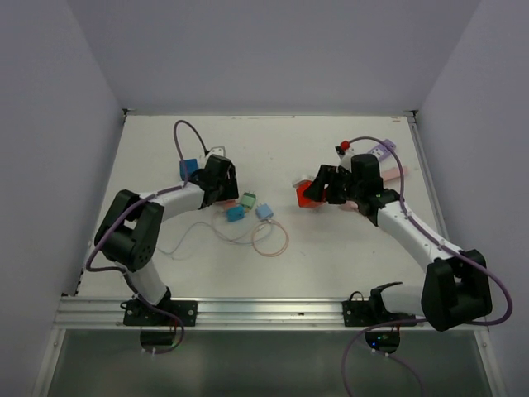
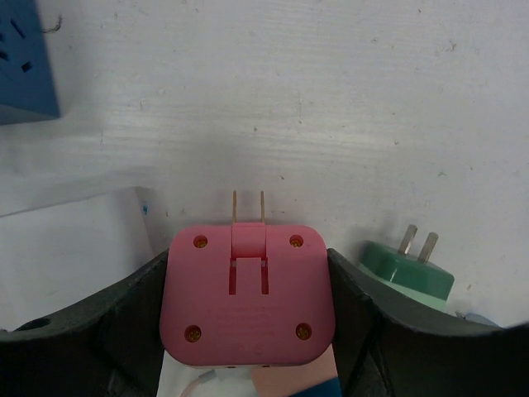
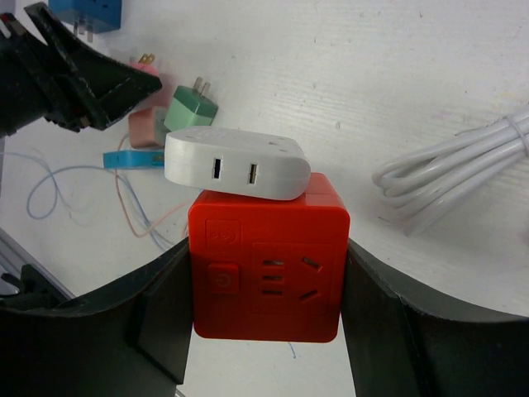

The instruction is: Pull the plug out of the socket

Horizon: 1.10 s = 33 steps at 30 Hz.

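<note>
My left gripper (image 2: 248,308) is shut on a pink plug (image 2: 248,294), gripping its two sides. The plug's two bare prongs point away over the white table and sit in no socket. My right gripper (image 3: 266,289) is shut on a red cube socket (image 3: 269,269), whose switch and pin holes face the camera. A white adapter plug (image 3: 235,161) with two slots sits against the cube's far face. From above, the left gripper (image 1: 216,179) is at centre left and the right gripper (image 1: 318,192), holding the red socket (image 1: 307,197), is at centre right, well apart.
A dark blue socket cube (image 2: 25,58) lies beyond the left gripper and a green plug (image 2: 409,273) lies beside it. Small blue plugs (image 1: 235,213) and thin wire loops (image 1: 269,238) lie mid-table. A coiled white cable (image 3: 455,169) lies right of the red socket.
</note>
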Available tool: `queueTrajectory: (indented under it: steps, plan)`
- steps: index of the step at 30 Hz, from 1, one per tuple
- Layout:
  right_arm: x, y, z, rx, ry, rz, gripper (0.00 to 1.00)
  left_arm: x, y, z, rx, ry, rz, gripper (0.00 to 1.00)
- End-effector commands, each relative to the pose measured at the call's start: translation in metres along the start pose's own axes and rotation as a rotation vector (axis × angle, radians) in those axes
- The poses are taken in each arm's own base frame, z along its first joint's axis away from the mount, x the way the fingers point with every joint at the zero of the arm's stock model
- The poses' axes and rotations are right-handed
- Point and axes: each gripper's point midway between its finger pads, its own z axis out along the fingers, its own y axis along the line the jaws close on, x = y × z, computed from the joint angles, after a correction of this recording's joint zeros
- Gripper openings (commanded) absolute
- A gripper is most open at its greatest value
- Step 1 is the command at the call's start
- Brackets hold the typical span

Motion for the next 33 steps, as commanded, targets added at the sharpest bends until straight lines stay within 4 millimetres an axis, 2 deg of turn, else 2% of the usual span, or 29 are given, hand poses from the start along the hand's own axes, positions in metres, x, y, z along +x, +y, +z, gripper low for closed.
queueTrajectory:
  steps: [1,4,5,7,8,10,13,15,19,21,23,27,29,31,33]
  plan:
    - [0.001,0.015,-0.012,-0.056,0.012,-0.107,0.00,-0.024,0.000,0.011,-0.040,-0.061,0.010,0.36]
    - [0.002,0.019,-0.015,-0.068,0.024,-0.148,0.00,-0.022,0.005,0.013,-0.056,-0.049,0.002,0.46]
    - [0.003,0.022,-0.015,-0.076,0.027,-0.160,0.00,-0.024,0.005,0.009,-0.050,-0.056,0.000,0.52]
    - [0.005,0.024,-0.016,-0.084,0.029,-0.177,0.00,-0.025,0.000,0.006,-0.022,-0.057,0.000,0.59]
    - [0.007,0.027,-0.015,-0.091,0.035,-0.185,0.00,-0.029,-0.002,0.001,-0.008,-0.068,-0.001,0.66]
    - [0.009,0.030,-0.014,-0.099,0.042,-0.200,0.00,-0.031,-0.005,-0.004,0.015,-0.069,0.001,0.73]
    - [0.011,0.035,-0.012,-0.108,0.052,-0.218,0.00,-0.037,-0.008,-0.016,0.039,-0.086,0.008,0.90]
    - [0.012,0.039,-0.011,-0.113,0.053,-0.231,0.00,-0.043,-0.010,-0.027,0.057,-0.101,0.008,0.98]
    - [0.007,0.044,-0.008,-0.121,0.050,-0.242,0.00,-0.052,-0.020,-0.051,0.127,-0.132,0.018,1.00]
    - [0.006,0.047,-0.007,-0.130,0.051,-0.242,0.00,-0.059,-0.032,-0.070,0.188,-0.166,0.027,1.00]
    - [0.003,0.051,-0.005,-0.139,0.047,-0.238,0.00,-0.063,-0.052,-0.090,0.261,-0.206,0.061,1.00]
    - [0.000,0.058,-0.001,-0.147,0.048,-0.249,0.00,-0.048,-0.095,-0.120,0.409,-0.222,0.124,1.00]
    - [-0.002,0.062,0.000,-0.153,0.051,-0.257,0.00,-0.033,-0.122,-0.134,0.492,-0.206,0.149,1.00]
    - [-0.003,0.066,0.002,-0.160,0.051,-0.263,0.00,-0.021,-0.139,-0.141,0.535,-0.191,0.162,1.00]
    - [-0.004,0.068,0.004,-0.163,0.050,-0.266,0.00,-0.018,-0.148,-0.144,0.552,-0.196,0.167,1.00]
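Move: The left hand holds the pink plug barely above its table spot, some 1 cm below; the green plug lies about 8 cm right and 3 cm back, the orange plug 4 cm back and 1 cm right, the white charger 8 cm left and 1 cm back, all about 2 cm lower. The white plug on the held red socket is about 24 cm right, 3 cm back and 11 cm up; from the right hand, roughly 3 cm ahead, 3 cm left and 2 cm up. The left fingers let go of the pink plug on the table after sinking the last 1 cm or so, opening wide; the hand then rises and swings right and back, ending about 13 cm higher and 12 cm to the right, turning clockwise towards the white plug. Still gripping the red socket, the right hand draws back, then brings it some 4 cm left to meet that hand, turning about 15 degrees counter-clockwise. ##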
